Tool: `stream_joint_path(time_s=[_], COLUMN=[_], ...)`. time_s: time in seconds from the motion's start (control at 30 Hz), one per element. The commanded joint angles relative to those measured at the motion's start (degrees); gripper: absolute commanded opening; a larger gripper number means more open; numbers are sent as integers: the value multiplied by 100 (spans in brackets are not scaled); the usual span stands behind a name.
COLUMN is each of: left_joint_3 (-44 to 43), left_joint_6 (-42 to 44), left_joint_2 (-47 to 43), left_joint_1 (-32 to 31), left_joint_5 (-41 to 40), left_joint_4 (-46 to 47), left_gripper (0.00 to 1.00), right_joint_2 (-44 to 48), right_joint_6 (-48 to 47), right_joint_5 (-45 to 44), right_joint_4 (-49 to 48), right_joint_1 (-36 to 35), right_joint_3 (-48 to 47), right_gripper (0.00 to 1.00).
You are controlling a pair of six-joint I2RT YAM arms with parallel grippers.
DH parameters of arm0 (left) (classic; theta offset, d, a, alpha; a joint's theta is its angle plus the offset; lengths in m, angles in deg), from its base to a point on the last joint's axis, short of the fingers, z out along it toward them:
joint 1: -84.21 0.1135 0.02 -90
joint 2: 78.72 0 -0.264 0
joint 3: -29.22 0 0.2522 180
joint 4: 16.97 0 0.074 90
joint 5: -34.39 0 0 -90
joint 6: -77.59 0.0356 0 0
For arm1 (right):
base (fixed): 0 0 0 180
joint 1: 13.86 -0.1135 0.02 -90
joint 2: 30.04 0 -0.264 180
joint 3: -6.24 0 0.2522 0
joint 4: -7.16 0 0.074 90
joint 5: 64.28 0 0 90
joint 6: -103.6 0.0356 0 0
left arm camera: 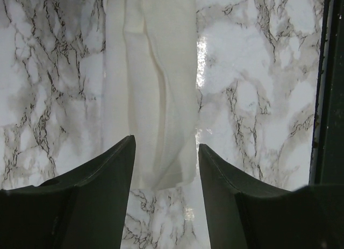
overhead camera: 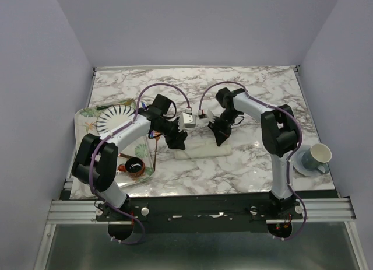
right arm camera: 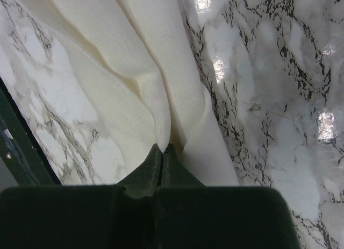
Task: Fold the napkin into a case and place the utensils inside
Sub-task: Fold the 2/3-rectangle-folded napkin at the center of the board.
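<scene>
The cream napkin (overhead camera: 198,147) lies on the marble as a long folded strip between my two grippers. In the left wrist view the napkin (left arm camera: 153,87) runs away from me. Its near end lies under the gap of my left gripper (left arm camera: 166,152), which is open and grips nothing. My left gripper (overhead camera: 178,143) hangs over the strip's left end. At the right end, my right gripper (overhead camera: 220,136) pinches the cloth. In the right wrist view my right gripper (right arm camera: 162,148) is shut on a raised fold of the napkin (right arm camera: 123,71). I cannot make out the utensils.
A clear tray (overhead camera: 81,121) at the left carries a white plate with black stripes (overhead camera: 115,119) and a dark bowl (overhead camera: 134,165). The small white cable plugs behind the napkin are part of my arms. A cup on a saucer (overhead camera: 317,156) stands at the right edge.
</scene>
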Motion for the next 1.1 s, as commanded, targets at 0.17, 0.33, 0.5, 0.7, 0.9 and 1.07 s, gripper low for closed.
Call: stream_joint_path(time_s=[0.17,0.33,0.5,0.7,0.9,1.07], left_joint_3=[-576,-831,-1024,-1052,-526,-234], left_joint_6=[-368,-597,-958,-949,-1353,-1635], left_joint_2=[710,1194,1562,1810,1539,1099], left_joint_1=[-103,-86,2,-15,-253,-253], left_joint_5=[-632,-843,-1098,-932,-545,-159], left_joint_4=[-319,-539,-582,-1075,-1093,-1031], left_gripper=[60,43,17,1,0,0], right_joint_2=[-478,-636,-689,-628,-294,58], right_joint_6=[282,291,264,299,379,335], right_joint_5=[192,166,131,376,719,772], right_joint_4=[307,342,342,447,413,377], right_joint_1=[56,117,144,135,118,118], right_joint_3=[-383,-471,-418,-217,381,725], right_gripper=[1,1,1,1,1,1])
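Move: The folded napkin's left end lies under the left hand's open fingers, about 2 cm ahead and 7 cm below. The fork is about 10 cm to that hand's left, level with it and 8 cm down; the small brown cup sits roughly 18 cm left and 6 cm back. The right hand already grips the fold near the napkin's right end: the napkin's left end is some 15 cm to its left, and the middle of its near edge about 5 cm back and 6 cm left. The left fingers close on the fold at the napkin's left end as the hand sinks about 6.5 cm, easing slightly forward; shut, they draw back towards the base nearly 5 cm, the fingertips tipping back some 20 degrees. The right hand keeps its pinch, settles about 1 cm, then pulls back roughly 5 cm alongside the left. ##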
